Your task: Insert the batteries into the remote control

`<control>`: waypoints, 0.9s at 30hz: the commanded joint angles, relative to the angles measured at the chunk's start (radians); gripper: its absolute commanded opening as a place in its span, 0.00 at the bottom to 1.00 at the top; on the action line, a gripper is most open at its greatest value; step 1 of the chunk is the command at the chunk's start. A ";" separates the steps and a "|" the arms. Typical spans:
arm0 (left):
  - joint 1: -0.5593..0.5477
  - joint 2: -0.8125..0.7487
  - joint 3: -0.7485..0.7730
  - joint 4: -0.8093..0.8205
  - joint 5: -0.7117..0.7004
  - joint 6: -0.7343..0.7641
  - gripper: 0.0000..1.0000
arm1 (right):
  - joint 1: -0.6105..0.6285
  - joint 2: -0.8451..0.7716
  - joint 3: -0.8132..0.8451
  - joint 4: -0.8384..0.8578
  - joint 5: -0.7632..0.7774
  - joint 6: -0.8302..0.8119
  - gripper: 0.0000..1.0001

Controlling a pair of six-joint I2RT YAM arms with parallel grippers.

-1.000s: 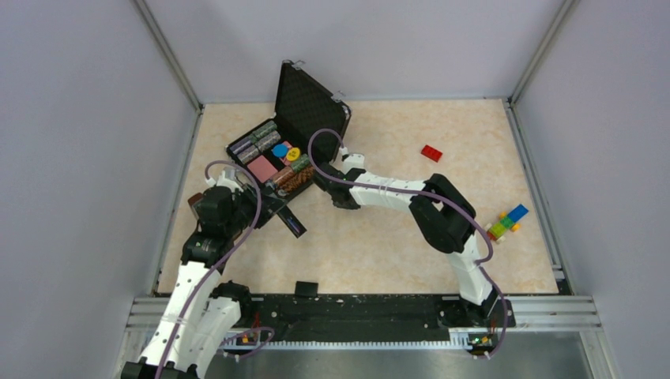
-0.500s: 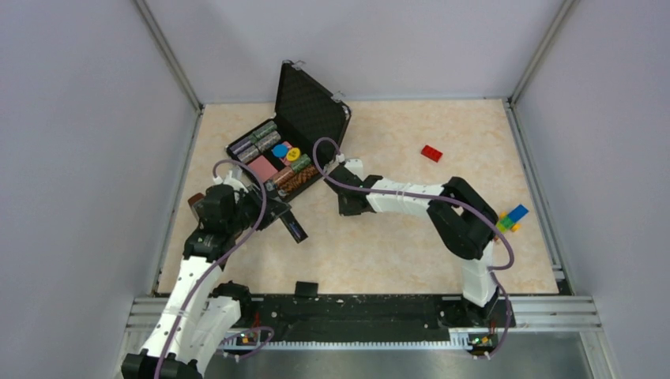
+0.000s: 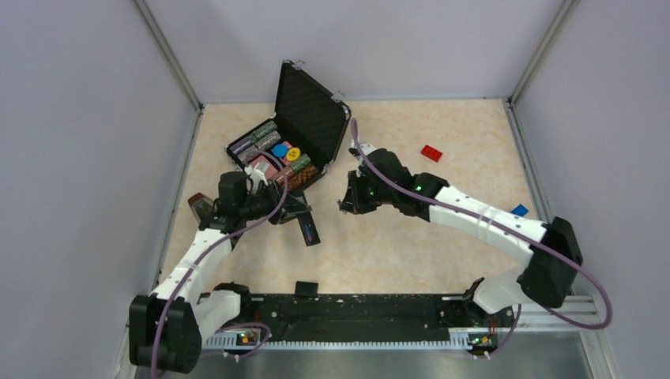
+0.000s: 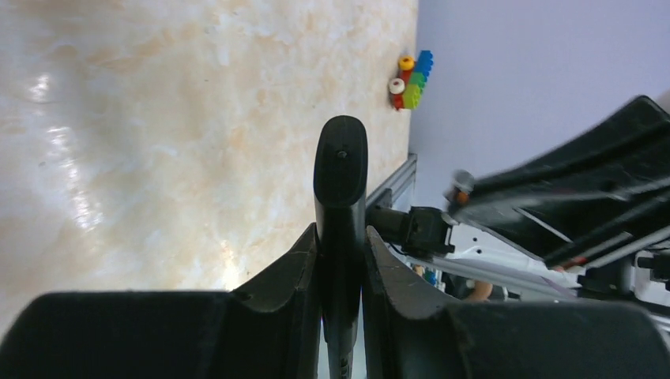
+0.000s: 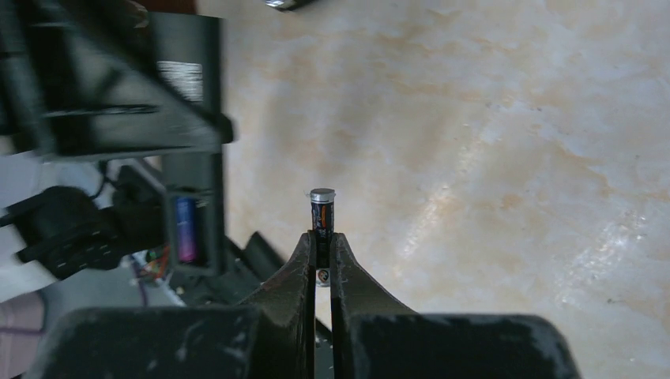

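My left gripper [image 3: 290, 213] is shut on the remote control [image 3: 308, 228], a slim black bar held above the table just in front of the case. In the left wrist view the remote [image 4: 340, 178] stands edge-on between the fingers of the left gripper [image 4: 341, 237]. My right gripper [image 3: 346, 207] hangs a short way to the right of the remote. It is shut on a slim dark battery [image 5: 321, 212] whose silver cap sticks out past the tips of the right gripper [image 5: 322, 238]. The right wrist view shows the remote's open recess [image 5: 190, 229] with a purple battery [image 5: 185, 227] in it.
An open black foam-lined case [image 3: 310, 112] with striped chip stacks [image 3: 265, 139] stands at the back left. A red brick [image 3: 431, 152] and a blue brick [image 3: 519, 210] lie to the right. A small black cover piece [image 3: 306, 289] lies near the front rail. Stacked coloured bricks [image 4: 409, 79] sit by the wall.
The right gripper closed on the battery and rose while the arm's elbow swung far right. The left arm carried the remote a little to the right.
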 commanded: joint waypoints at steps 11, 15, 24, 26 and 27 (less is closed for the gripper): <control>-0.176 0.070 -0.052 0.532 -0.003 -0.256 0.00 | 0.005 -0.156 0.055 -0.168 -0.279 0.155 0.00; -0.209 0.059 -0.057 0.543 -0.069 -0.273 0.00 | 0.005 -0.153 0.080 -0.220 -0.271 0.153 0.00; -0.248 0.031 -0.121 0.604 -0.200 -0.361 0.00 | 0.010 -0.129 0.127 -0.309 -0.259 0.152 0.00; -0.251 0.035 -0.136 0.633 -0.210 -0.387 0.00 | 0.009 -0.123 0.140 -0.327 -0.257 0.151 0.00; -0.254 0.039 -0.140 0.651 -0.210 -0.397 0.00 | 0.009 -0.117 0.147 -0.335 -0.257 0.149 0.00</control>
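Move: The remote's open battery bay, with one slot still empty, lies about 9 cm left and 7 cm back of the right hand, roughly level with it. From the left hand, which holds the remote, the battery pinched in the right fingers is some 10 cm to the right, neither ahead nor back, at about the same height. The chip case lies some 23 cm ahead, 13 cm left and 12 cm below; a black plate lies 16 cm back, 3 cm left and 16 cm below. Still pinching the battery, the right hand draws back about 8 cm, rising some 4 cm early on, and tips its fingers about 15 degrees more steeply down as it nears the open bay. The left hand keeps hold of the remote and brings it some 6 cm right to meet the battery, lifting it slightly and rolling about 10 degrees, left side down. ##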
